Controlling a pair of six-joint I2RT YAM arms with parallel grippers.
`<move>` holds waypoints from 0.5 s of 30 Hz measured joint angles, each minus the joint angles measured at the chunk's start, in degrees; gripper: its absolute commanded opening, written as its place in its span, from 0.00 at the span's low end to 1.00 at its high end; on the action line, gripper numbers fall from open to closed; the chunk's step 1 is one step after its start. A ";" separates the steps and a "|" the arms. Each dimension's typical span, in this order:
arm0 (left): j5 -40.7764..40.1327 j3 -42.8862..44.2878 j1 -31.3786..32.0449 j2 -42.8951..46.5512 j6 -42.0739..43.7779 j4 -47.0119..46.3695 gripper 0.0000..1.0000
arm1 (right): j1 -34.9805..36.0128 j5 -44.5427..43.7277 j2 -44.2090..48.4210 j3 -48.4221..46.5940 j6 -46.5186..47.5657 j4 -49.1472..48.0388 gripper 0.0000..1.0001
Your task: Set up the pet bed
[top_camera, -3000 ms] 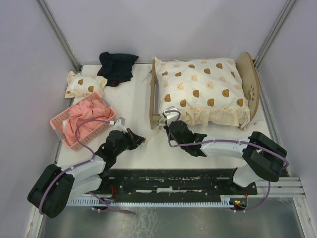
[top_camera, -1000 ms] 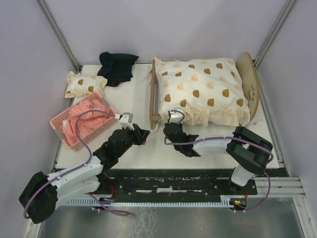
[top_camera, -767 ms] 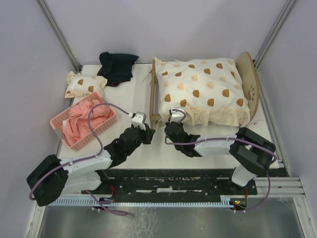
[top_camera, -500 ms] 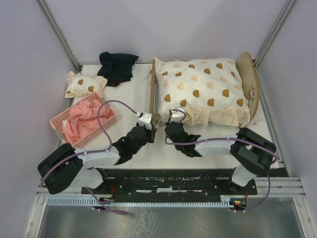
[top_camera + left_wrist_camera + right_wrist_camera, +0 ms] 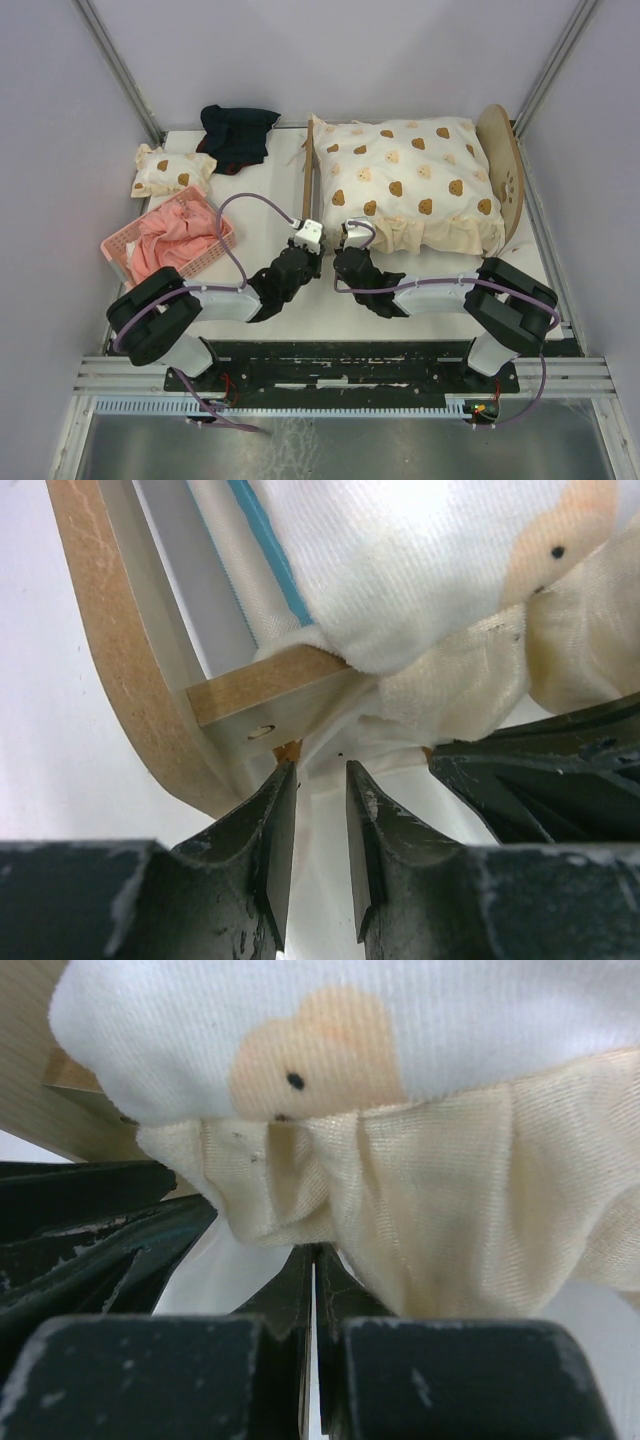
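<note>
The pet bed [image 5: 308,195] stands at the back right, its paw-print headboard [image 5: 503,170] on the right. A cream bear-print quilt [image 5: 400,180] covers it. My left gripper [image 5: 316,248] is open by a narrow gap, its tips at the near corner of the footboard [image 5: 110,660], under the side rail [image 5: 270,680]. A blue mattress stripe [image 5: 265,550] shows there. My right gripper [image 5: 347,252] is shut on a thin white strap under the quilt's frill [image 5: 450,1210], which hides its tips [image 5: 315,1250]. The two grippers are close side by side.
A pink basket [image 5: 128,262] holding pink cloth stands at the left. A small bear-print pillow [image 5: 170,170] and a dark cloth [image 5: 238,135] lie at the back left. Enclosure walls ring the white table [image 5: 270,190].
My left arm has swung right from beside the basket to the bed's near foot corner. My right gripper has stayed at the quilt's frill.
</note>
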State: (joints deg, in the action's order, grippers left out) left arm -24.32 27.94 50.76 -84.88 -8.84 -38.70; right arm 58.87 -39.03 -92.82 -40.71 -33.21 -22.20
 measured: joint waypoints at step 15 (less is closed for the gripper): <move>2.12 -2.93 0.24 -0.28 1.88 -8.50 0.03 | -0.04 1.53 0.17 1.03 0.52 -1.51 0.02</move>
State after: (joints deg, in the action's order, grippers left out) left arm -22.20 25.02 51.00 -85.17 -6.96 -47.20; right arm 58.83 -37.50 -92.64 -39.68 -32.69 -23.70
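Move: Between the left hand's open fingers hangs the pale tie strap, about 1 cm ahead of and 1 cm below the hand point. The bed frame's near corner stands roughly 3 cm ahead and 4 cm to the left of that hand, about 1 cm lower, and the cover's frilled edge some 5 cm ahead and 4 cm to its right, about level. From the right hand the strap lies about 5 cm to the left, level fore and aft and about 1 cm below. Easing under 1 cm forward and down onto the strap beside the frame corner, the left hand shuts its part-open fingers and pinches the strap, then rises about 1.5 cm while drawing back about 1 cm, its fingertips tipping up slightly. The right hand stays in place, still shut on the pale strap at the frill. ##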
